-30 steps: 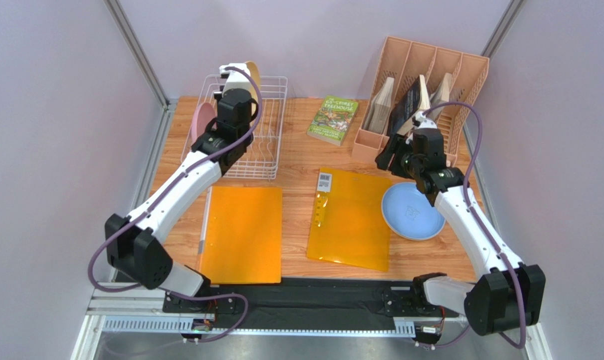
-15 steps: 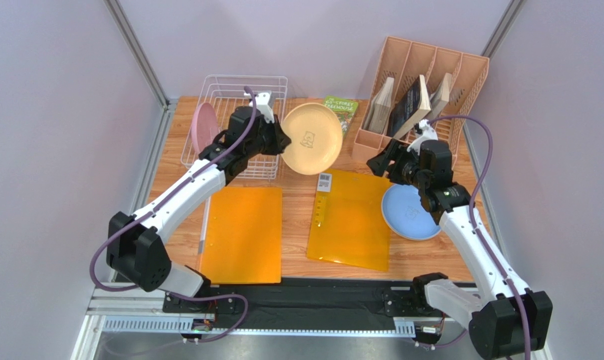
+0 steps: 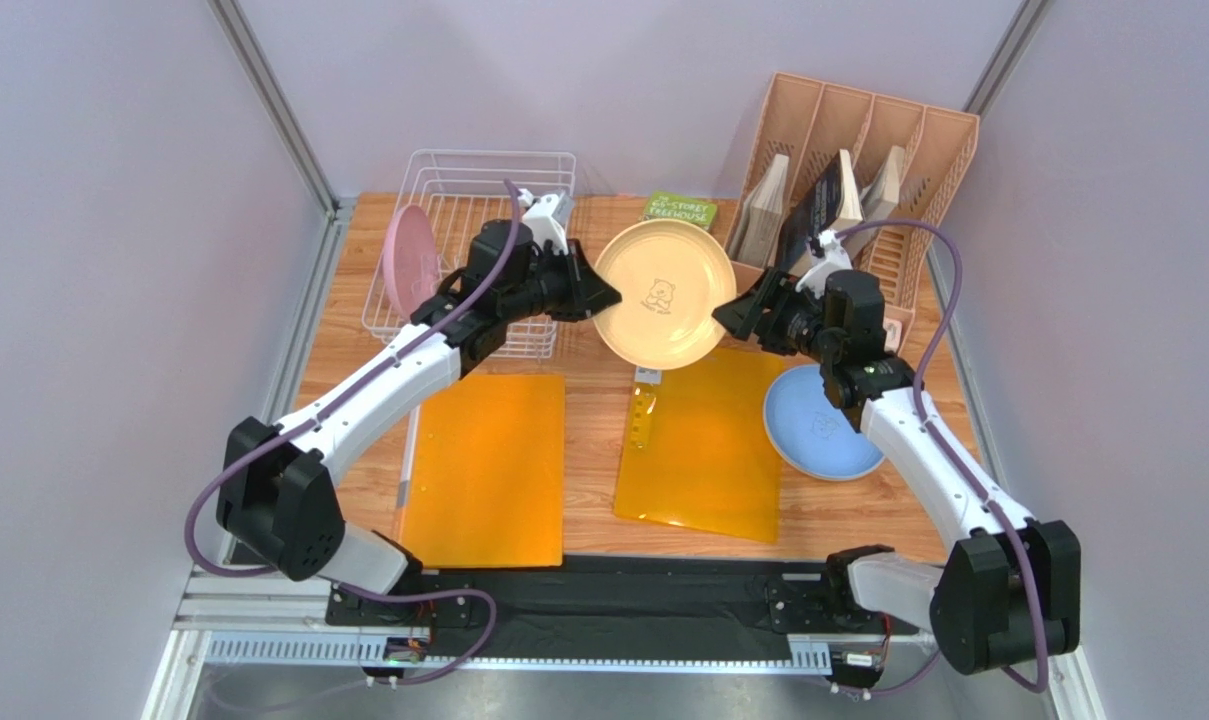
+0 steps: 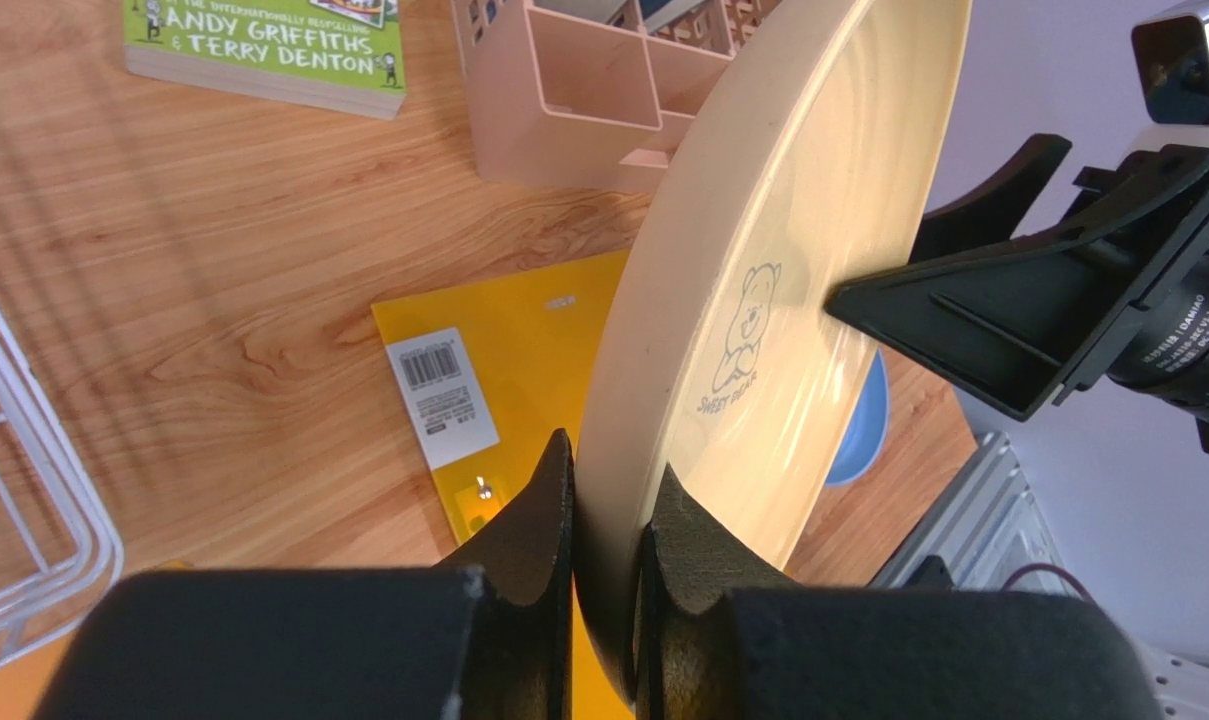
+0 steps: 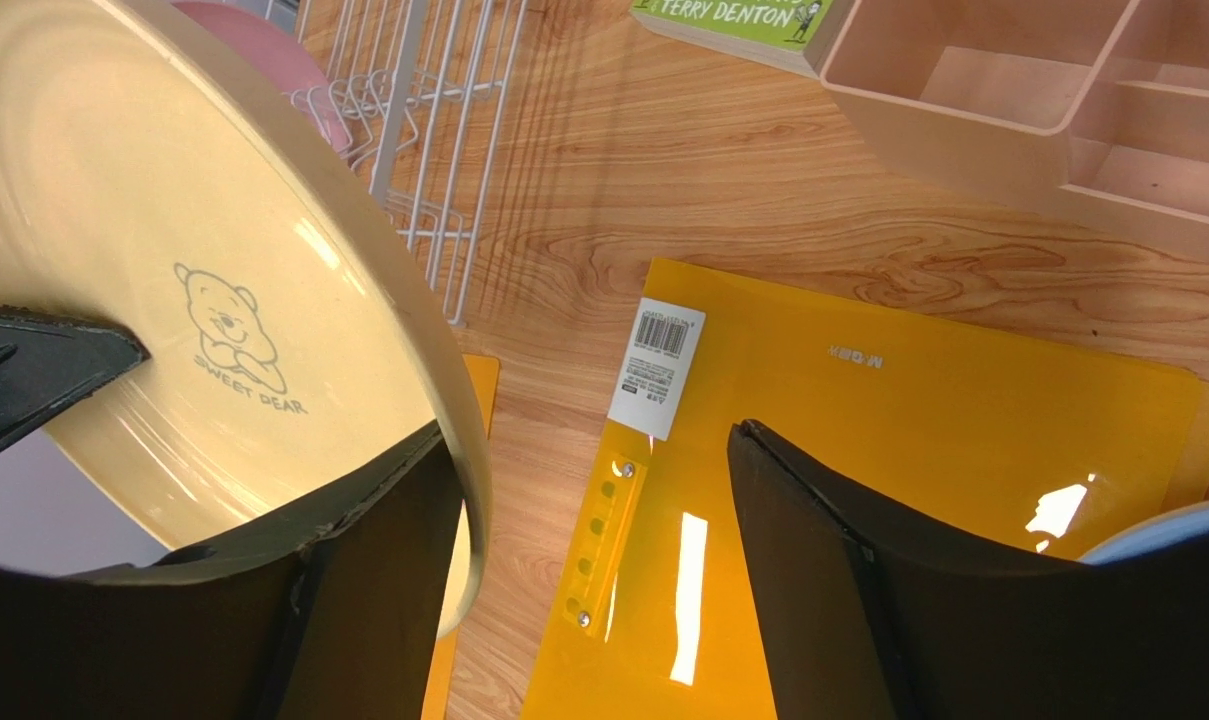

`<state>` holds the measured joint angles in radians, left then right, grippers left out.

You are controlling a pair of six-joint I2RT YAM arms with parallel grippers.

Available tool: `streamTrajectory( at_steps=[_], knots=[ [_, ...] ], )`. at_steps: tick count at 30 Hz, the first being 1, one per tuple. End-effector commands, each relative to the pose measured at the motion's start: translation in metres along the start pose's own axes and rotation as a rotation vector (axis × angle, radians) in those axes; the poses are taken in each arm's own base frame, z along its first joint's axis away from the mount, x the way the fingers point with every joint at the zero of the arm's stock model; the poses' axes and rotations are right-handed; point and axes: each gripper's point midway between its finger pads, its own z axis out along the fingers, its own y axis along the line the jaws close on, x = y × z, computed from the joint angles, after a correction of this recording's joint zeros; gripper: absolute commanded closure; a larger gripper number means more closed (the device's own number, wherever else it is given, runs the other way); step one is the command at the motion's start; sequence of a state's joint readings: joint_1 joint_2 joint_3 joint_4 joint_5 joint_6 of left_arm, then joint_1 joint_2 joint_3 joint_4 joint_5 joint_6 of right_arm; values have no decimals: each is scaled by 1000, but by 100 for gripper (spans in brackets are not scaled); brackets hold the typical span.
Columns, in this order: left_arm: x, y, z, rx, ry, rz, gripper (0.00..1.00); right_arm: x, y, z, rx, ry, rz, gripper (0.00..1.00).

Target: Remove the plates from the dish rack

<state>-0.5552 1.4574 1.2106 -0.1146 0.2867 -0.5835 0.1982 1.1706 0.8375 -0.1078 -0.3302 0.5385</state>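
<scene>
My left gripper (image 3: 583,288) is shut on the rim of a cream-yellow plate (image 3: 664,294) and holds it tilted on edge in the air over the middle of the table. In the left wrist view the rim (image 4: 776,300) sits pinched between the fingers of the left gripper (image 4: 607,495). My right gripper (image 3: 733,312) is open at the plate's right edge. In the right wrist view the plate (image 5: 190,300) has its rim between the spread fingers of the right gripper (image 5: 595,450), near the left one. A pink plate (image 3: 410,249) stands in the white wire dish rack (image 3: 475,195). A light blue plate (image 3: 825,423) lies flat at the right.
A peach slotted organizer (image 3: 866,150) with books stands at the back right. A green book (image 3: 678,210) lies behind the held plate. Two orange folders lie flat on the wooden table, one at the left (image 3: 483,465) and one at the centre (image 3: 700,435).
My left arm has carried the cream-yellow plate right from over the rack to the table's middle. My right gripper has moved left to the plate's edge.
</scene>
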Motion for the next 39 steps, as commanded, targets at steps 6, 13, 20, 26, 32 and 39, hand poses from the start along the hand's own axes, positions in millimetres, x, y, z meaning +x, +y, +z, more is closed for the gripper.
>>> streamTrajectory(
  at_steps=[6, 13, 20, 26, 32, 39],
  knots=[
    [7, -29, 22, 169, 32, -30, 100, 4, 26, 23, -187, 31, -18, 77],
    [16, -15, 27, 122, 59, 28, 37, -3, -24, 6, 99, -17, 31, 100],
    [-7, 42, 2, -221, -23, 225, 4, 10, -104, -72, 548, -94, 157, 100],
    [-44, 76, -39, -488, -145, 365, 1, 48, -141, -125, 781, -152, 298, 100],
    [-63, 85, -76, -608, -230, 431, 0, 70, -161, -164, 916, -262, 389, 100],
    [-59, 86, -78, -601, -235, 425, 0, 75, -171, -180, 984, -307, 402, 100]
  ],
)
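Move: The cream plate in the left fingers has its centre some 9 cm left of the right hand, 2 cm ahead and a touch higher. From the right hand, the blue plate on the table lies about 12 cm back, 14 cm right and 18 cm below. The left hand has the waiting right gripper 16 cm to its right, slightly back and lower; the dish rack's middle is 20 cm left, 11 cm ahead, and the pink plate 30 cm left, 10 cm ahead. The right fingers close on the cream plate's right rim after edging about 2 cm left, while the left fingers still pinch the other side and sink some 4 cm; then the left fingers open wide, let go and return about 13 cm left over the rack. The right hand keeps its pinch and swings the plate right, back and down, some 25 cm in all, towards the blue plate, turning about 50 degrees clockwise. ##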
